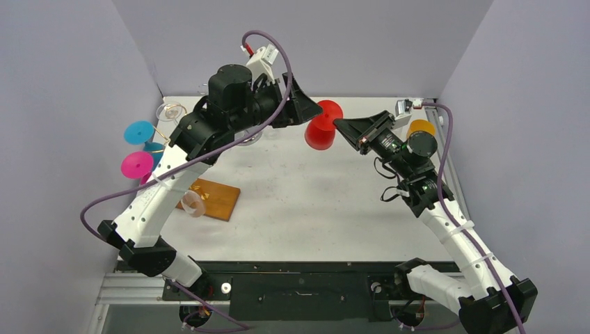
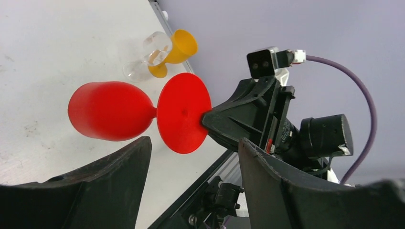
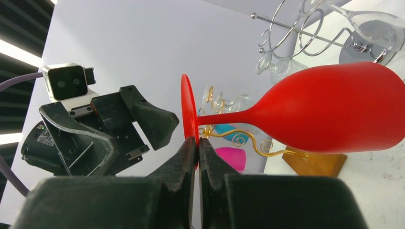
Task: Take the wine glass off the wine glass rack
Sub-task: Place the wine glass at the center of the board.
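Observation:
A red wine glass point(image 1: 322, 126) hangs upside down above the table's far middle, away from any rack. My right gripper point(image 1: 339, 124) is shut on the rim of its round foot point(image 3: 188, 109), and the bowl point(image 3: 334, 107) points away from it. From the other side comes my left gripper point(image 1: 304, 104), which stands open just beside the glass. In the left wrist view the red glass point(image 2: 110, 117) lies beyond the fingers point(image 2: 119, 181), and nothing is between them. The gold wire wine glass rack point(image 3: 248, 140) on its wooden base point(image 1: 212, 198) stands at the left.
Blue point(image 1: 139, 132) and pink point(image 1: 136, 165) glasses hang on the gold rack by the left wall. A chrome wire rack point(image 3: 286, 33) with clear glasses point(image 1: 170, 110) stands at the back left. An orange glass point(image 1: 421, 129) and a clear glass point(image 2: 150, 52) sit near the right edge.

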You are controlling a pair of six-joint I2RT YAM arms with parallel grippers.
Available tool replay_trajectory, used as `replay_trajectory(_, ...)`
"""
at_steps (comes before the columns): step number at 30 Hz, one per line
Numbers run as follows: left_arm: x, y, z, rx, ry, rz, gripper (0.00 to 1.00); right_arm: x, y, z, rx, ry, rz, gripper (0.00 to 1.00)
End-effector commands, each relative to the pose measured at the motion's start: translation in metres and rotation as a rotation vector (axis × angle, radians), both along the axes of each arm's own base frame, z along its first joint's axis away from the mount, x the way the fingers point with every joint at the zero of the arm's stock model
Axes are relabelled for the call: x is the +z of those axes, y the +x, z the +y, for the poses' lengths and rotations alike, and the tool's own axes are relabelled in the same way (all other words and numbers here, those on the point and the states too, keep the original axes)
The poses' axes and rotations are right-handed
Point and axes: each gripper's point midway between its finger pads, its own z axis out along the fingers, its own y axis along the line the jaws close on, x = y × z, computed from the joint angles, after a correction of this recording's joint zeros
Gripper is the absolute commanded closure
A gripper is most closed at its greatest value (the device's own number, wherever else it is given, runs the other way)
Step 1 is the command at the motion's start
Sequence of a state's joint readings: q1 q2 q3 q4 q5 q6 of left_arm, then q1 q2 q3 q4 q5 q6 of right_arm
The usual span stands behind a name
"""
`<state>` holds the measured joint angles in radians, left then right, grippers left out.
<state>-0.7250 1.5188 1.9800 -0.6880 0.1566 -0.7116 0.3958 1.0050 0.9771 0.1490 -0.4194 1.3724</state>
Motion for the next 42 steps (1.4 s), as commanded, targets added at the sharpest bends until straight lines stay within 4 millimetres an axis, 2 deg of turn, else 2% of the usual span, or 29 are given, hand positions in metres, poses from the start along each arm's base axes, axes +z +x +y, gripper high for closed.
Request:
replay_trajectory(1, 0.031, -0.005, -0.004, -0.058, -0.131, -0.026, 0.39, 0.032, -0.015, 0.001, 0.058, 0.067, -0.112, 1.0)
replay_trajectory(7, 0.022, -0.001, -0.004, -0.071, -0.133, 0.017, 0.46, 0.037, -0.015, -0.004, 0.057, 0.082, -0.133, 1.0)
replay_trajectory(11, 0.019, 0.001, -0.004, -0.072, -0.138, 0.028, 0.46, 0.039, -0.015, -0.006, 0.057, 0.082, -0.139, 1.0)
replay_trajectory(17, 0.016, 0.0, -0.014, -0.119, -0.165, 0.064, 0.51, 0.043, -0.017, -0.003, 0.077, 0.074, -0.169, 1.0)
replay_trajectory(25, 0.012, -0.003, -0.023, -0.162, -0.185, 0.105, 0.67, 0.045, -0.019, 0.001, 0.105, 0.047, -0.187, 1.0)
replay_trajectory(29, 0.01, -0.003, -0.025, -0.168, -0.194, 0.122, 0.81, 0.045, -0.018, 0.002, 0.107, 0.036, -0.192, 1.0)
replay_trajectory(31, 0.01, -0.004, -0.026, -0.171, -0.2, 0.129, 0.94, 0.044, -0.017, 0.001, 0.102, 0.022, -0.192, 1.0)
replay_trajectory(34, 0.01, -0.005, -0.027, -0.176, -0.209, 0.143, 1.0, 0.041, -0.015, 0.002, 0.095, -0.005, -0.197, 1.0)
replay_trajectory(36, 0.011, -0.004, -0.027, -0.177, -0.222, 0.157, 1.0, 0.035, -0.011, -0.001, 0.077, -0.041, -0.2, 0.8)
replay_trajectory(37, 0.014, -0.004, -0.026, -0.173, -0.244, 0.166, 1.0, 0.033, -0.008, -0.004, 0.06, -0.055, -0.202, 0.55)
replay_trajectory(38, 0.012, -0.001, -0.024, -0.163, -0.253, 0.18, 1.0, 0.031, -0.006, -0.008, 0.044, -0.075, -0.208, 0.48)
replay_trajectory(39, 0.022, -0.002, -0.022, -0.156, -0.3, 0.184, 1.0, 0.03, -0.002, -0.014, 0.023, -0.083, -0.21, 0.35)
replay_trajectory(40, 0.02, 0.003, -0.019, -0.129, -0.332, 0.228, 1.0, 0.029, 0.001, -0.02, -0.002, -0.093, -0.223, 0.3)
replay_trajectory(41, 0.032, 0.006, -0.015, -0.114, -0.377, 0.204, 1.0, 0.03, 0.003, -0.026, -0.022, -0.096, -0.232, 0.22)
replay_trajectory(42, 0.038, 0.008, -0.014, -0.1, -0.422, 0.225, 1.0, 0.031, 0.004, -0.032, -0.043, -0.097, -0.253, 0.2)
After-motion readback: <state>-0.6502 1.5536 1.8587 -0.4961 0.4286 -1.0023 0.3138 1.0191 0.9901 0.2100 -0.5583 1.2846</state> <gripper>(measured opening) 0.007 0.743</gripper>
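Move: The red wine glass hangs foot up, bowl straight below, its foot already pinched at the rim by the right fingers. The foot's middle lies about 5 cm right, 2 cm ahead and 3 cm below the left hand, and some 2 cm ahead and 2 cm left of the right hand, level with it. The silver rack stands about 22 cm left and 10 cm ahead of the left hand, its middle some 12 cm lower; the yellow goblet is roughly 33 cm right and 8 cm ahead of the right hand, down on the table. The left hand eases some 3 cm to the right and slightly down towards the glass's foot, turning its wrist about 20 degrees so the disc comes edge-on between its pads, and shuts its half-open fingers to pinch the near rim. The right hand keeps its pinch on the other side while drifting about 1.5 cm up and 1 cm back, then, once the left fingers are shut, spreads its own wide, lets go of the foot and starts off to the right and forward. ##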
